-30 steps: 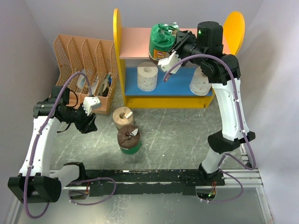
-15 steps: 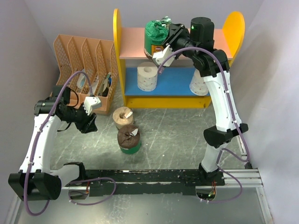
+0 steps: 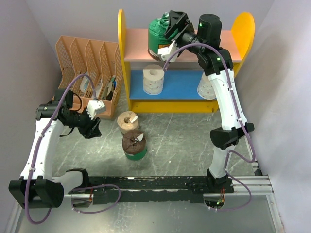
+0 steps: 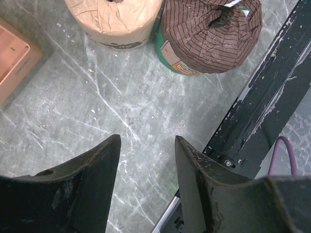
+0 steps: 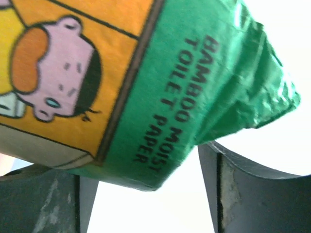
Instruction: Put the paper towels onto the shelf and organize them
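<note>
The shelf stands at the back with yellow sides, a pink upper board and a blue lower board. A green-wrapped paper towel roll rests on the pink board. My right gripper is open beside it, with a gap at the right finger. Two white rolls stand on the blue board, one on the left and one on the right behind the arm. On the table sit a tan roll and a brown, green-wrapped roll. My left gripper hangs open and empty, left of them.
A peach slotted file organizer holding a few items stands left of the shelf. A black rail runs along the near table edge. Walls close in on the left, back and right.
My right arm carried the green-wrapped roll left and back along the pink board, then its jaws opened off the roll. The left arm has not moved.
</note>
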You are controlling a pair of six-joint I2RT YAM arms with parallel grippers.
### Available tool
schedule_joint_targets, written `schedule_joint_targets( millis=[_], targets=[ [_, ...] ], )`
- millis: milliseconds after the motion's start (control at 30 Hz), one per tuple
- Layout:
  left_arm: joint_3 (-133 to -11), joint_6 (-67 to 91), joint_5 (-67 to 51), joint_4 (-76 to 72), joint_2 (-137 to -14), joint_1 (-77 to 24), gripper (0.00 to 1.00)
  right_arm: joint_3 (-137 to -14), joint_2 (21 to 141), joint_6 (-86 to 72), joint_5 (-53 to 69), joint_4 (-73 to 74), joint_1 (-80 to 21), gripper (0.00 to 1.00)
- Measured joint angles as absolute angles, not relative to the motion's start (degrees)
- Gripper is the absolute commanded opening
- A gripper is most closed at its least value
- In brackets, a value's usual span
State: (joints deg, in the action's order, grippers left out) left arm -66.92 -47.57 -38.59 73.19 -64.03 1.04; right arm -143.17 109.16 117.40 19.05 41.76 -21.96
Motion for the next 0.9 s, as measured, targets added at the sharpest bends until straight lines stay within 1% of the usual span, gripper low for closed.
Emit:
schedule_joint_targets(
  millis=[33, 67, 100, 133, 300, 500, 900],
  targets=[
    [-66.92, -47.57, -38.61, 73.19, -64.10, 1.04, 0.60, -142.93, 109.16, 117.40, 19.99, 40.62, -21.96, 0.84],
    [-66.92, -47.57, -38.61, 73.19, -64.10, 1.04, 0.60, -142.63, 109.14, 117.40, 20.75, 39.51, -21.96, 0.89],
    [-66.92, -47.55, -38.61, 73.17, -64.12, 1.04, 0.60, -142.10, 109.08, 117.40, 21.52, 38.37, -21.98, 0.99],
    [-66.92, -47.55, -38.61, 73.17, -64.12, 1.04, 0.60, -141.36, 108.88, 117.40, 22.24, 37.30, -22.00, 1.00],
    [-66.92, -47.51, -38.61, 73.14, -64.12, 1.04, 0.60, -136.99, 108.33, 116.90, 25.10, 31.64, -22.72, 1.00],
    [-67.02, -46.96, -38.63, 73.12, -64.12, 1.04, 0.60, -131.85, 108.25, 111.70, 27.57, 21.78, -24.21, 1.00],
    [-67.02, -46.46, -38.57, 73.12, -63.94, 1.04, 0.60, -131.96, 109.62, 108.79, 28.12, 15.27, -26.72, 1.00]
  ],
)
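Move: The right hand has the green paper roll's upper part right at its fingers; the roll's middle lies about 5 cm left and 6 cm below, level fore and aft. The yellow left panel stands some 19 cm left of this hand, also level with it; a white roll on the blue shelf is about 7 cm left, 3 cm back and 31 cm below. From the left hand the green roll is roughly 28 cm ahead, 32 cm right and 28 cm up. Its fingers spreading fully, the right hand pushes the green roll about 7 cm left along the pink shelf. ##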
